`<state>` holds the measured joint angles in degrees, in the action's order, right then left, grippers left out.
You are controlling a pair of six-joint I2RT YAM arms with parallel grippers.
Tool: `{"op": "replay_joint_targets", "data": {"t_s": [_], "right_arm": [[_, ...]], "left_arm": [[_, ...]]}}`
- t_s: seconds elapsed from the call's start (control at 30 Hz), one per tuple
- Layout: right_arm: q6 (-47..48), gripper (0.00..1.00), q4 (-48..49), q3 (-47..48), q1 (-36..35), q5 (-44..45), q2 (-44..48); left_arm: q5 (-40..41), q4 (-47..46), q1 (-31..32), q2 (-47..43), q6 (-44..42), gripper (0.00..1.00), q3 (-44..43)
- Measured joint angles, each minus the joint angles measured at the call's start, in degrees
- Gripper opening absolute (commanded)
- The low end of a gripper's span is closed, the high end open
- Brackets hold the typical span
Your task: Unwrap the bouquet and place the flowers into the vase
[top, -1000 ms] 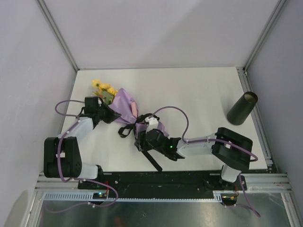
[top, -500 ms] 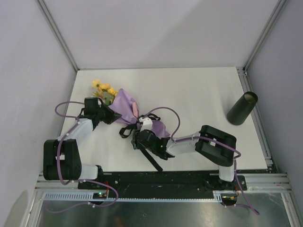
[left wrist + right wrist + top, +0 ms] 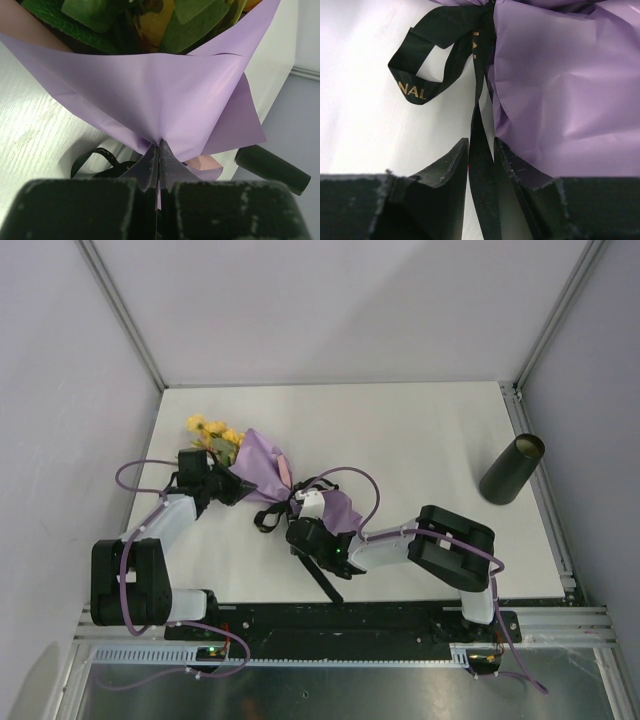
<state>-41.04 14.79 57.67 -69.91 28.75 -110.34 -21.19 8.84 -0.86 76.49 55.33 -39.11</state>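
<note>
The bouquet lies on the left half of the white table, its lilac paper wrap around yellow flowers and green leaves. My left gripper is shut on the wrap's edge, pinching a fold of paper. The black ribbon is tied round the wrap's neck, with a loop and a long tail towards the near edge. My right gripper straddles that tail with its jaws narrowly open, a small gap beside the ribbon. The dark vase stands far right.
The table's right edge has a metal rail just beside the vase. Grey walls enclose the back and sides. The arm bases sit on a black rail along the near edge. A purple cable loops over the right arm.
The right arm has slid left along the ribbon tail and its jaws have narrowed around it. The left gripper has kept its pinch on the wrap, and the bouquet has shifted slightly left.
</note>
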Motion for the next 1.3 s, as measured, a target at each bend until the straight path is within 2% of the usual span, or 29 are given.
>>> {"op": "replay_joint_targets", "data": {"t_s": [0.17, 0.23, 0.3, 0.37, 0.63, 0.9, 1.3], "right_arm": [[0.57, 0.26, 0.28, 0.07, -0.07, 0.61, -0.83], [0.81, 0.18, 0.81, 0.24, -0.13, 0.85, -1.29], [1.2, 0.05, 1.2, 0.33, -0.13, 0.96, -1.57], [1.73, 0.01, 1.25, 0.35, -0.11, 0.83, -1.66], [4.22, 0.0, -1.46, 0.28, -0.13, -0.87, 1.99], [6.16, 0.0, -1.68, -1.49, -0.26, 0.04, 18.82], [6.95, 0.0, -6.8, -8.09, 1.14, 6.14, 28.35]], "left_arm": [[0.09, 0.0, 0.0, -0.04, 0.22, 0.0, 0.0], [0.22, -0.02, 0.0, -0.04, 0.22, 0.0, 0.0], [0.42, -0.04, 0.0, -0.04, 0.22, 0.0, 0.0], [0.59, -0.04, 0.0, -0.11, 0.22, 0.0, 0.0], [1.51, -0.02, 0.0, -0.33, 0.04, 0.0, 0.0], [2.6, 0.76, 0.15, -0.39, -1.97, 0.0, -0.66], [4.33, 3.06, 0.94, -1.29, -6.29, 0.0, -1.53]]}}
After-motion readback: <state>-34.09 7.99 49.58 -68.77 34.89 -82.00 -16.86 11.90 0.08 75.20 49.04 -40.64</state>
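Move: The black ribbon's loose tail lies right between the right hand's part-open fingers, about 1 cm below them. The ribbon knot is roughly 6 cm ahead and 2 cm to the left, with a ribbon loop some 3 cm ahead and 7 cm left, and the wrap's lower end about 3 cm ahead and 10 cm right. From the left hand, still pinching the purple wrap, that stretch of tail lies about 10 cm back, 11 cm right and 6 cm lower. The ribbon's tail is pinched as the right fingers settle slightly and close on it, then it is pulled up about 14 cm and next some 7 cm to the right, away from the knot. The right wrist tilts its fingertips up about 10 degrees along the way. The left fingers keep their shut hold on the wrap, nearly in place, rolling slightly. ##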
